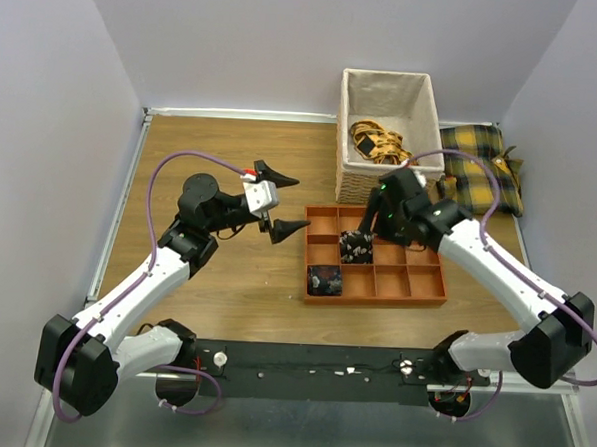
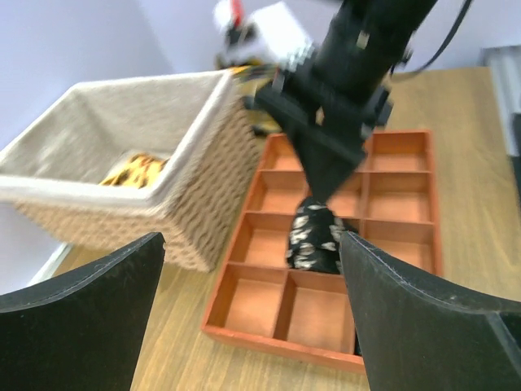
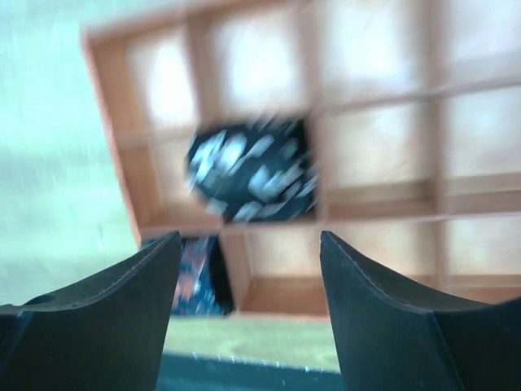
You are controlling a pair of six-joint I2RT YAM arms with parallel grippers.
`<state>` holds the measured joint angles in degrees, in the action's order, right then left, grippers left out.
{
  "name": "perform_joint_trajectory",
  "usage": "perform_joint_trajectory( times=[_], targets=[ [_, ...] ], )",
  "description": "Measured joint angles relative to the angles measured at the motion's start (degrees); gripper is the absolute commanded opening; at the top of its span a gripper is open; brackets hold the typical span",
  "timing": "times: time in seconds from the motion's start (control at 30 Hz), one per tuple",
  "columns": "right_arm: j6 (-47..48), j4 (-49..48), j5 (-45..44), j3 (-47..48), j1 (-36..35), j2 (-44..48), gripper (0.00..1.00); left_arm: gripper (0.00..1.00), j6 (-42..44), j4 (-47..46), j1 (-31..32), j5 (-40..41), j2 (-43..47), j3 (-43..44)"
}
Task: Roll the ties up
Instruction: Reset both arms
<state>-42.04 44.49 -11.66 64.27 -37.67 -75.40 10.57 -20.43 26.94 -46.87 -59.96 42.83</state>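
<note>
Two rolled ties lie as small coils in the orange compartment tray. One tie fills a middle-row cell, the other tie the front-left cell. My right gripper hangs just above the middle coil, open with nothing between its fingers. Its blurred wrist view shows that tie below and the second tie beside the left finger. My left gripper stands wide open above the wood left of the tray. In the left wrist view the tie sits under the right arm's gripper.
A wicker basket holding yellow patterned fabric stands behind the tray. Yellow-and-black plaid cushions lie at the back right. The tray has several empty cells. The basket stands close behind the tray's back edge.
</note>
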Motion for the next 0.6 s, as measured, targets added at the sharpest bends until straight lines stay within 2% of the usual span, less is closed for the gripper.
perform_joint_trajectory(
  times=[0.07,0.13,0.23,0.33,0.5,0.6],
  targets=[
    [0.92,1.07,-0.09,2.19,5.35,0.04,0.88,0.99,-1.07,0.02,0.00,3.17,0.11,-0.07],
    [2.03,2.01,-0.04,3.04,10.29,0.07,0.89,0.99,-2.10,1.33,-0.04,9.62,0.74,-0.24],
    [3.15,3.50,-0.04,3.15,17.20,0.09,0.98,0.99,-2.56,3.98,-0.24,19.28,1.73,-0.72],
    [3.23,5.44,-0.68,3.15,22.58,0.09,1.00,0.99,-3.30,7.30,-0.39,29.90,3.02,-2.23],
    [2.51,9.35,-5.35,3.17,25.53,0.09,1.00,0.99,-7.65,13.20,-2.27,42.53,5.29,-4.74],
    [2.51,11.10,-6.99,3.41,25.53,0.09,0.99,0.99,-11.76,16.11,-4.46,46.56,6.14,-5.40]
  ],
)
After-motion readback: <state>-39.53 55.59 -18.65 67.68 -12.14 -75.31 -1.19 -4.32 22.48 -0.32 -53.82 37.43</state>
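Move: The rolled tie in the tray's middle row lies almost straight below the right hand, about 3 cm to its left and 12 cm down. From that hand the second rolled tie is some 8 cm nearer the base and 10 cm left; the basket stands about 21 cm ahead and 2 cm right, the plaid cushion roughly 20 cm ahead and 26 cm right. From the left hand, the middle rolled tie is level ahead, about 14 cm right and 27 cm below. Rightward, the empty right hand sweeps about 16 cm above the tray to its right end, edging forward early on, turning nearly 30 degrees clockwise while its fingers open the rest of the way. The left hand, still wide open, draws left away from the tray, also going forward and down, and swings about 50 degrees counter-clockwise. ##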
